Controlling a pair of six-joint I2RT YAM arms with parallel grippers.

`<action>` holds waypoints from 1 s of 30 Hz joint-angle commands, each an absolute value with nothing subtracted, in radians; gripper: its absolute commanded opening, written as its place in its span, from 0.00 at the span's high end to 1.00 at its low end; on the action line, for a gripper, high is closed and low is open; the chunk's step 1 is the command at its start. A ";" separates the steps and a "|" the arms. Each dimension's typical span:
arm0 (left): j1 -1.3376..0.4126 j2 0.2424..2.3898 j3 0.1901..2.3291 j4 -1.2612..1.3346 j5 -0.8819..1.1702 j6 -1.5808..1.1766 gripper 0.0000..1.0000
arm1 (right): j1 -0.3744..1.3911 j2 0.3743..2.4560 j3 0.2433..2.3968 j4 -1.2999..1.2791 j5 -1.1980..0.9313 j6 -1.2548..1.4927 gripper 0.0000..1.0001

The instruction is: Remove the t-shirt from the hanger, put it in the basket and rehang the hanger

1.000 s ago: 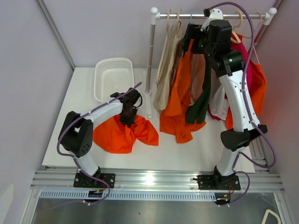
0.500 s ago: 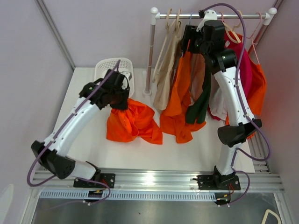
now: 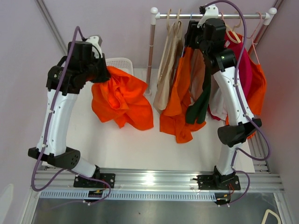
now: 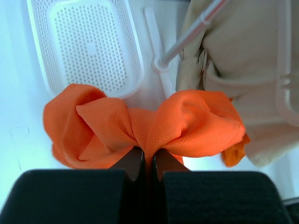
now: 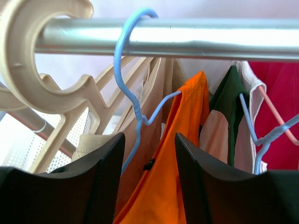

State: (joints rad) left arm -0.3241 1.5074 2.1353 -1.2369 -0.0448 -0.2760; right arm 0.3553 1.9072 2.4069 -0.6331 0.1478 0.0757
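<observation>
My left gripper (image 3: 103, 73) is shut on an orange mesh t-shirt (image 3: 122, 99) and holds it high above the table; in the left wrist view the cloth (image 4: 140, 126) bunches between my closed fingers (image 4: 148, 163). My right gripper (image 3: 192, 39) is open up at the rail (image 3: 210, 16). In the right wrist view its fingers (image 5: 148, 158) stand either side of an orange t-shirt (image 5: 177, 154) that hangs half off a blue hanger (image 5: 135, 102) hooked on the rail (image 5: 187, 38).
A white basket (image 3: 122, 64) stands at the table's back left, below the held shirt; it also shows in the left wrist view (image 4: 84, 42). Several other garments hang on the rail: beige (image 3: 166, 70), dark green (image 3: 201, 100), red and orange (image 3: 254, 79). The rack's post (image 3: 150, 60) stands beside the basket.
My left arm has lifted the orange t-shirt off the table and carried it up and back towards the basket. My right gripper has stayed at the rail.
</observation>
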 commanded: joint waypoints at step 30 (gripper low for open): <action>-0.061 1.666 2.312 -0.505 0.095 -0.394 0.99 | 0.428 1.965 2.519 -0.525 0.288 -0.052 1.00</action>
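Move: My left hand still holds the removed orange t-shirt; the white basket lies about 25 cm ahead of it, 3 cm to its left and some 34 cm below, and the rack's left post roughly 21 cm ahead, 18 cm to its right. For my right hand, the blue hanger's neck is about 3 cm ahead, 3 cm left and 2 cm lower. From that hand, the near beige hanger is some 8 cm left and 3 cm ahead, and the second blue hanger 7 cm right and 3 cm ahead. I ease my half-open right hand about 4 cm forward, left and slightly down onto the blue hanger's neck just under the rail, then shut the fingers and pinch it. Meanwhile my left hand keeps its grip on the orange t-shirt and carries it up some 15 cm, forward 11 and a bit left, tipping the fingers up about 35 degrees until nearly level. ##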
